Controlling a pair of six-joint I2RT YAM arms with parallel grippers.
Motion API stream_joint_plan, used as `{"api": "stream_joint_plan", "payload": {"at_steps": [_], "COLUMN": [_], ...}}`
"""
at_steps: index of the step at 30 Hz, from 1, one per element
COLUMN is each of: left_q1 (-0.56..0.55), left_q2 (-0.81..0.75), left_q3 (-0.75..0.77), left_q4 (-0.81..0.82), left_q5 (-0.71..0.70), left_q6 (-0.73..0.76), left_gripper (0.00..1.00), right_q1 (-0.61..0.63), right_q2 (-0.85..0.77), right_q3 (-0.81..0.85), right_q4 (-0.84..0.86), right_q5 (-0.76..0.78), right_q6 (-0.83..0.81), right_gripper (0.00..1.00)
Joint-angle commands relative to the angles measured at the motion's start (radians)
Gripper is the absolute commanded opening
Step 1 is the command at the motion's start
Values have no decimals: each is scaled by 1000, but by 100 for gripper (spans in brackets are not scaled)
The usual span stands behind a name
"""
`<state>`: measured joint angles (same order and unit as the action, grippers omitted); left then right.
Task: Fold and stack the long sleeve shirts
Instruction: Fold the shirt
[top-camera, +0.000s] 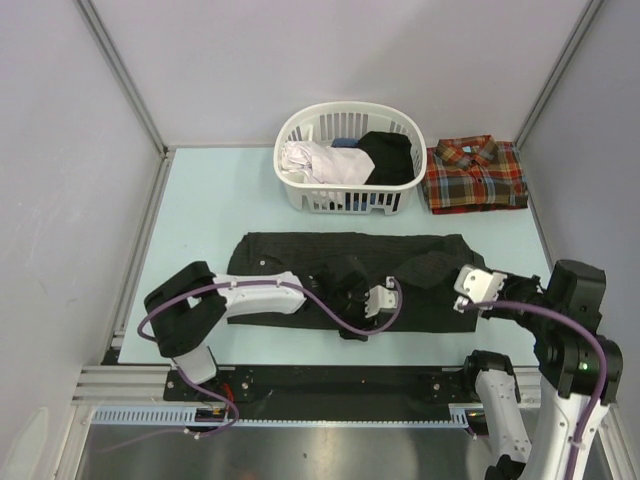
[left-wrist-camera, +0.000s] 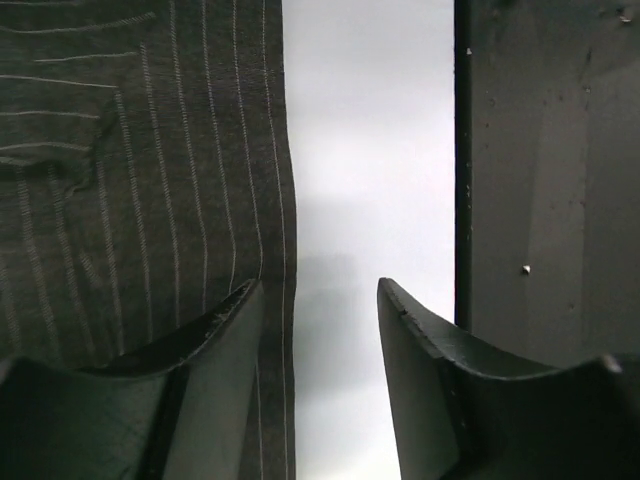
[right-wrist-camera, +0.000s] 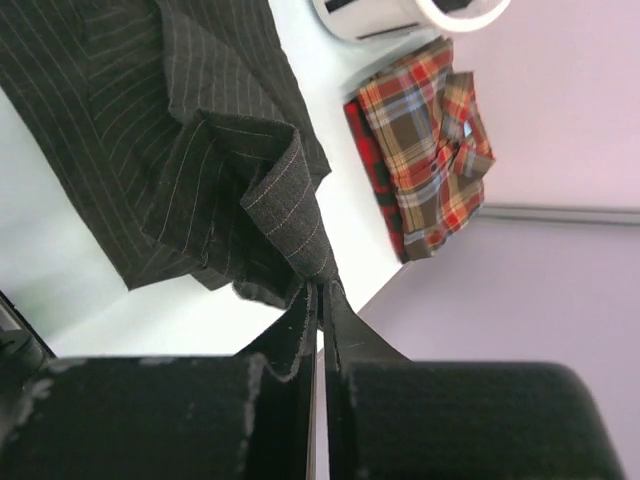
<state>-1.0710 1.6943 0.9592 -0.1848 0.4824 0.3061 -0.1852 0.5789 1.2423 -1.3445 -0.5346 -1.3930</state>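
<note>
A black pinstriped long sleeve shirt (top-camera: 300, 262) lies spread across the table's near half. My left gripper (top-camera: 378, 305) hovers over its near edge. In the left wrist view this gripper (left-wrist-camera: 320, 290) stands open with nothing between its fingers, the pinstriped cloth (left-wrist-camera: 130, 180) to their left and bare table under the gap. My right gripper (top-camera: 465, 290) is at the shirt's right end. In the right wrist view it (right-wrist-camera: 322, 285) is shut on a pinched fold of the pinstriped shirt (right-wrist-camera: 180, 130). A folded plaid shirt (top-camera: 473, 175) lies at the back right, also visible as the plaid shirt (right-wrist-camera: 430, 140).
A white laundry basket (top-camera: 295, 185) holding white, blue and black clothes stands at the back centre, beside the plaid shirt. A dark rail (left-wrist-camera: 550, 180) runs along the table's near edge. Grey walls close in the left, right and back sides.
</note>
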Motion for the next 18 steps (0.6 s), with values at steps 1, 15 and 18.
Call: {"api": "stream_joint_plan", "payload": {"at_steps": [1, 15, 18], "left_q1": [23, 86, 86], "left_q2": [-155, -535, -481], "left_q3": [-34, 33, 145], "left_q4": [51, 38, -48], "left_q5": [10, -107, -96], "left_q6": [70, -19, -53], "left_gripper": [56, 99, 99], "right_q1": [55, 59, 69], "right_q2": [-37, 58, 105], "right_q3": [42, -119, -173], "right_q4": [-148, 303, 468], "right_q5": [-13, -361, -398], "right_q6": [17, 204, 331], "right_gripper": [0, 0, 0]}}
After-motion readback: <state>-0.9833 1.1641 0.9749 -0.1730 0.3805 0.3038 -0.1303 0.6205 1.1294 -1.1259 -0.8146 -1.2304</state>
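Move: The dark striped shirt lies with its middle about 12 cm ahead of the left hand and 4 cm below, its near edge about 1 cm ahead of that hand. The right hand holds a sleeve high; the shirt's right half, over which that sleeve goes, lies about 10 cm ahead, 8 cm to the left and 28 cm below. From the right hand, the plaid shirt is some 38 cm ahead and 3 cm right, and the laundry basket some 38 cm ahead and 29 cm left. The shirt's sleeve stays pinched in the shut right fingers, which ease back about 1 cm, then carry it left some 5 cm and forward over the shirt's right half, staying high and rolling left side up. The left hand rises quickly about 20 cm off the near edge, drifting slightly forward, its half-open fingers spreading fully and swinging up by about 30 degrees to point more to the right. ##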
